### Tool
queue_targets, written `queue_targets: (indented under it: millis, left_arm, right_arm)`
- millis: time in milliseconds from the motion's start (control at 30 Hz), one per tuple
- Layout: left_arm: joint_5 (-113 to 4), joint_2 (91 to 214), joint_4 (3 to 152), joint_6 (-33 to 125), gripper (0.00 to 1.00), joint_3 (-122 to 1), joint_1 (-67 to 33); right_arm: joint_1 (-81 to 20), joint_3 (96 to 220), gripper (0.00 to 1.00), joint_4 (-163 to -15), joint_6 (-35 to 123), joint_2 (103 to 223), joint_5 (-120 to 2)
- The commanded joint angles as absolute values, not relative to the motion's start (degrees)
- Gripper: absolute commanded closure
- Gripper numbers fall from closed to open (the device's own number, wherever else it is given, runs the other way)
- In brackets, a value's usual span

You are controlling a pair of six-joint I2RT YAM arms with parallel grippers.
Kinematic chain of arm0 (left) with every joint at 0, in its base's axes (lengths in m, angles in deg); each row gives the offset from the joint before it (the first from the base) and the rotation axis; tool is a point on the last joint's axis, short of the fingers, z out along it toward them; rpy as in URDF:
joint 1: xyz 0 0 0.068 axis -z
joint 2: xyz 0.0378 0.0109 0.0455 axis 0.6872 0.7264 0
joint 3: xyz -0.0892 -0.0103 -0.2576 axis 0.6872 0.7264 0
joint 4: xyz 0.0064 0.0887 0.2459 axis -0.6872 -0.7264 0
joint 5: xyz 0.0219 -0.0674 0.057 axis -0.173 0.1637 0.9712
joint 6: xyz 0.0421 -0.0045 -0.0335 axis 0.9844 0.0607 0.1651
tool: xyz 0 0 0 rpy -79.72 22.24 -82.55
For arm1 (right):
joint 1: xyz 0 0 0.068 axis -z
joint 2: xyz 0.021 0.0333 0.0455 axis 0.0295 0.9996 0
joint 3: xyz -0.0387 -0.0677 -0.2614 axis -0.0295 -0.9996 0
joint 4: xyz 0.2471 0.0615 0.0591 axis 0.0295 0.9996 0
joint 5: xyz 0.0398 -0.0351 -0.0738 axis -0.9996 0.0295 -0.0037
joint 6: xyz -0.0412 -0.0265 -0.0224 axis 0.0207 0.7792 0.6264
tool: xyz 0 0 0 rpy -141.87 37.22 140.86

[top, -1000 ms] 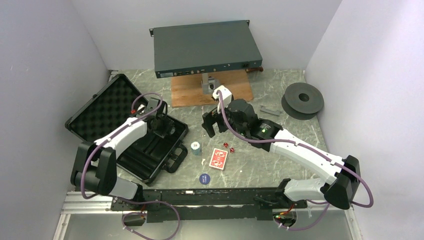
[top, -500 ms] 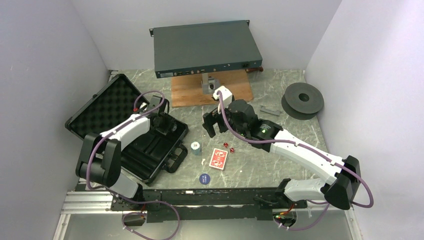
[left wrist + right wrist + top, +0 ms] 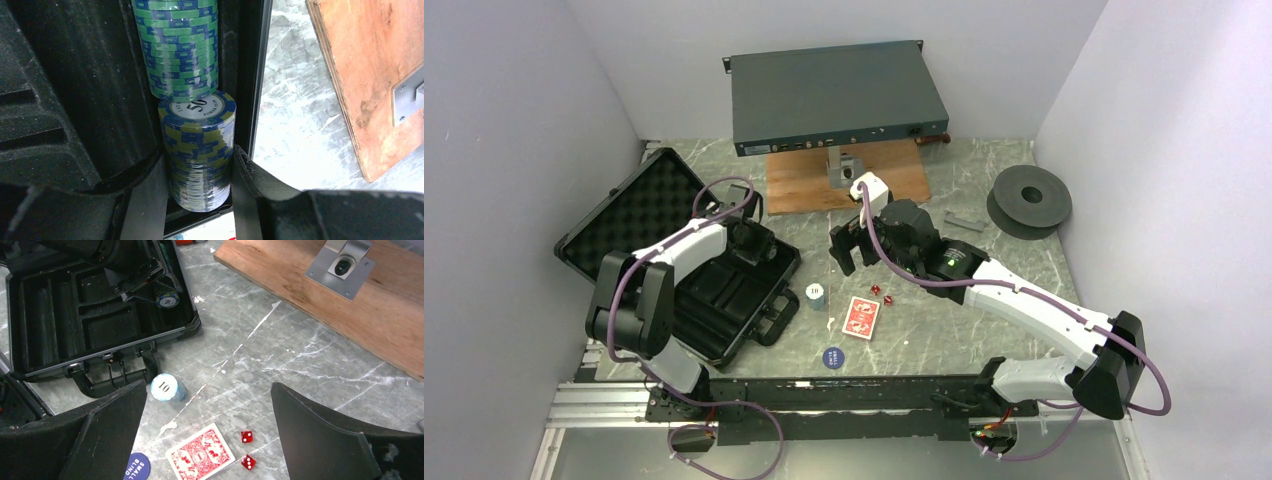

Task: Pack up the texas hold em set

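The black briefcase (image 3: 639, 215) lies open at the left, foam lid back. My left gripper (image 3: 198, 172) is shut on a stack of blue-and-yellow chips (image 3: 197, 145) marked 50. It holds that stack in the tray's edge slot, against a row of green chips (image 3: 176, 45). My right gripper (image 3: 207, 400) hangs open above the table. Beneath it are a pale chip stack (image 3: 165, 388) marked 10, the red-backed card deck (image 3: 200, 458), two red dice (image 3: 246, 436) and the blue disc (image 3: 136, 467). The overhead view shows that stack (image 3: 815, 295), deck (image 3: 860, 317) and disc (image 3: 833, 357) right of the case.
A large grey rack box (image 3: 836, 95) sits on a wooden board (image 3: 804, 185) at the back. A dark grey spool (image 3: 1029, 200) lies at the back right, with a small grey bar (image 3: 967, 222) beside it. The case handle (image 3: 112, 377) points toward the loose pieces.
The left arm's elbow has swung in towards the case, and its gripper with the chips has moved slightly back along the tray's edge. The right arm has not moved.
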State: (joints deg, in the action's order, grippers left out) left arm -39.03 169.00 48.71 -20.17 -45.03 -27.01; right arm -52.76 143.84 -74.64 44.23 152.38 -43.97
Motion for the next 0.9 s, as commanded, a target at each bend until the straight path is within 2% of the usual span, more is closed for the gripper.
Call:
queue_targets:
  millis: [0, 233, 467, 600, 867]
  left_arm:
    - [-40.2, 168.9, 50.0, -20.3, 0.91, -48.1, -27.7]
    - [-39.2, 168.8, 49.8, -18.9, 0.75, -48.6, -27.7]
    - [-38.2, 168.6, 47.9, -16.7, 0.34, -50.2, -27.7]
    - [-38.5, 167.8, 48.2, -16.4, 0.28, -49.6, -27.7]
    - [-37.1, 163.6, 47.7, -15.3, 0.25, -48.8, -27.7]
  right_arm:
    - [-52.6, 143.6, 0.02, -76.7, 44.8, 150.7, -43.1]
    - [-52.6, 143.6, 0.02, -76.6, 44.7, 151.0, -43.2]
    - [-52.6, 143.5, 0.02, -76.6, 44.8, 151.0, -43.1]
    - [-52.6, 143.6, 0.02, -76.7, 44.7, 151.1, -43.3]
    - [-52.6, 143.4, 0.01, -76.7, 44.6, 150.7, -43.2]
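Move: The left hand grips the yellow-and-blue chip stack, still tilted, right over its place at the slot's end, only about 1 cm lower. The green chip stack lies in the same slot some 3 cm ahead and 6 cm left; the standing chip stack is about 11 cm right and 10 cm back, the case handle roughly 15 cm back and 1 cm right. From the right hand the slot's end lies about 9 cm ahead, 18 cm left and 19 cm below. Staying put at first, low in the case slot, the left hand keeps the yellow-and-blue stack pinched, then spreads its fingers from about half to three quarters open and lets go of the stack. As they part it rises gently, about 1.5 cm, easing forward a little, with the wrist hardly turning and the fingers still pointing steeply down and forward. ##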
